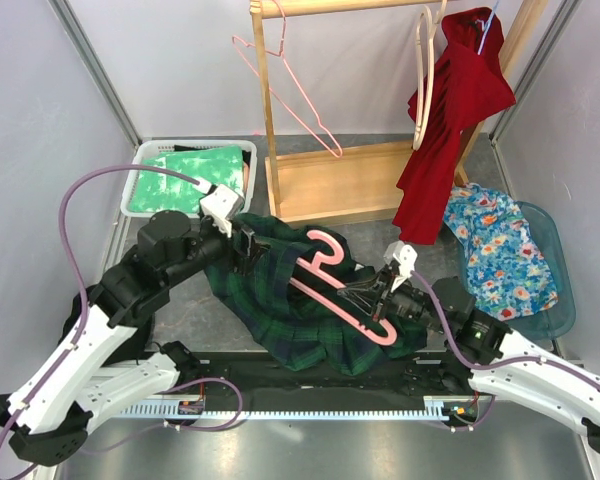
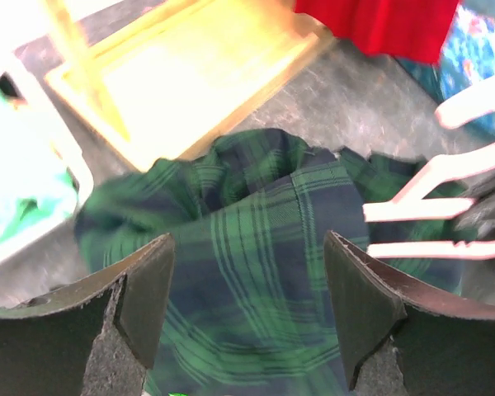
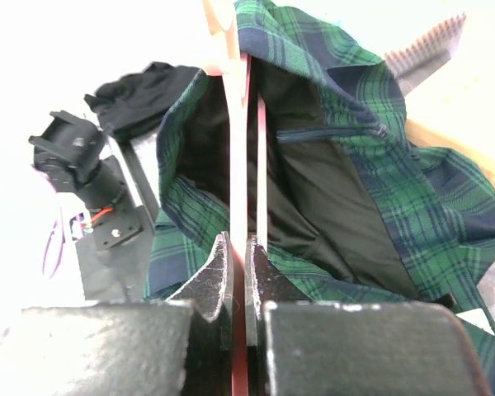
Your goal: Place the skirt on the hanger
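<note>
The dark green and navy plaid skirt (image 1: 280,305) lies bunched on the table between the arms. A pink plastic hanger (image 1: 332,262) is held with its left end inside the skirt's waist, its hook toward the rack. My left gripper (image 1: 248,245) hovers over the skirt's left fold, open; in the left wrist view its gripper (image 2: 247,239) has only plaid cloth (image 2: 256,264) below the gap. The hanger's bars (image 2: 412,210) show at the right there. My right gripper (image 1: 382,296) is at the hanger's lower end. In the right wrist view that gripper (image 3: 239,241) is shut on the hanger's bar (image 3: 239,124), which runs over the skirt's black lining (image 3: 330,198).
A wooden rack (image 1: 350,180) stands behind, with a red garment (image 1: 450,130) hung at its right and a thin pink wire hanger (image 1: 290,90) at its left. A white basket (image 1: 140,160) of green cloth sits back left. A teal bin (image 1: 565,290) with floral fabric (image 1: 500,250) sits right.
</note>
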Controlling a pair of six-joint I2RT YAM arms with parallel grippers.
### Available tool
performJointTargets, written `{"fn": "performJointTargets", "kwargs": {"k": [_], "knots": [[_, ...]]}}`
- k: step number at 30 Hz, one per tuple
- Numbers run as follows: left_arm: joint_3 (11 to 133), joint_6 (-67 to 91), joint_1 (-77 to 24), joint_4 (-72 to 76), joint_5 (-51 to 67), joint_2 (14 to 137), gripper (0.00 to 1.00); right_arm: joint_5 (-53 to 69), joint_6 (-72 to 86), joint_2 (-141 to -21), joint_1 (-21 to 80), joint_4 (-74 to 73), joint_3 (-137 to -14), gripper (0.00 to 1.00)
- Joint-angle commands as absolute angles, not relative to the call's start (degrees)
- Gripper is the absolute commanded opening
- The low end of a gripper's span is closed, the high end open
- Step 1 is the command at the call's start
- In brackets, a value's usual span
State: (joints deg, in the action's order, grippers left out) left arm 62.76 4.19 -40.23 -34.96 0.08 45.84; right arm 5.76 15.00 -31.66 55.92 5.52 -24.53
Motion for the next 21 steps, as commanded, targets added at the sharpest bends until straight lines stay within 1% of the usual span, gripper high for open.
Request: {"fn": "performJointTargets", "kwargs": {"k": [1, 6, 8, 9, 10, 12, 14, 17, 18, 21], "knots": [[67.2, -10.4, -40.2, -34.7, 12.9, 48.1, 0.80, 10.0, 13.4, -27.3, 56.2, 10.0, -27.2, 0.00], [74.5, -18.4, -40.2, -46.3, 34.1, 52.4, 0.82, 14.1, 12.0, -24.4, 56.1, 2.5, -30.6, 0.00], [76.5, -19.9, -40.2, -50.4, 37.7, 53.7, 0.82, 15.2, 11.9, -23.8, 56.2, 0.6, -32.0, 0.00], [76.6, -20.9, -40.2, -52.2, 42.0, 54.9, 0.82, 15.8, 12.0, -23.7, 56.2, 0.3, -32.7, 0.00], [76.6, -22.2, -40.2, -53.7, 43.7, 55.5, 0.82, 16.3, 11.9, -23.6, 56.1, 0.2, -32.9, 0.00], [75.8, -22.4, -40.3, -55.9, 45.8, 56.9, 0.82, 17.0, 12.0, -23.7, 56.2, 0.2, -33.6, 0.00], [73.7, -21.2, -40.3, -55.8, 44.7, 57.6, 0.81, 18.2, 12.0, -24.3, 56.2, 0.2, -34.0, 0.00], [72.0, -20.5, -40.4, -55.4, 45.3, 58.8, 0.78, 20.1, 12.0, -25.2, 56.2, 0.2, -34.8, 0.00], [72.1, -20.0, -40.6, -55.1, 45.4, 59.2, 0.74, 20.9, 12.0, -25.5, 56.2, 0.2, -35.2, 0.00], [71.6, -19.7, -40.7, -54.4, 46.2, 60.1, 0.72, 22.9, 12.2, -26.5, 56.2, 0.2, -35.6, 0.00]]}}
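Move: The left hand is empty. The edge of the skirt's waistband, hung over the pink hanger's left end, lies about 8 cm to its right, 3 cm back and some 7 cm lower; the hanger's hook is about 14 cm to the right, level fore and aft, 6 cm below. The rack's wooden base is some 20 cm ahead, 20 cm right and 30 cm below. From the right hand, gripping the hanger, that waistband edge lies about 10 cm left, 5 cm ahead and slightly lower. Back and to its right, about 9 and 6 cm, the left hand swings in with open fingers, turning some 45 degrees clockwise and dipping in the last part, until the fingers straddle the waistband edge at the hanger's left end. Meanwhile the right hand keeps its grip on the hanger and draws it back about 5 cm, rising slightly and turning a little counter-clockwise. ##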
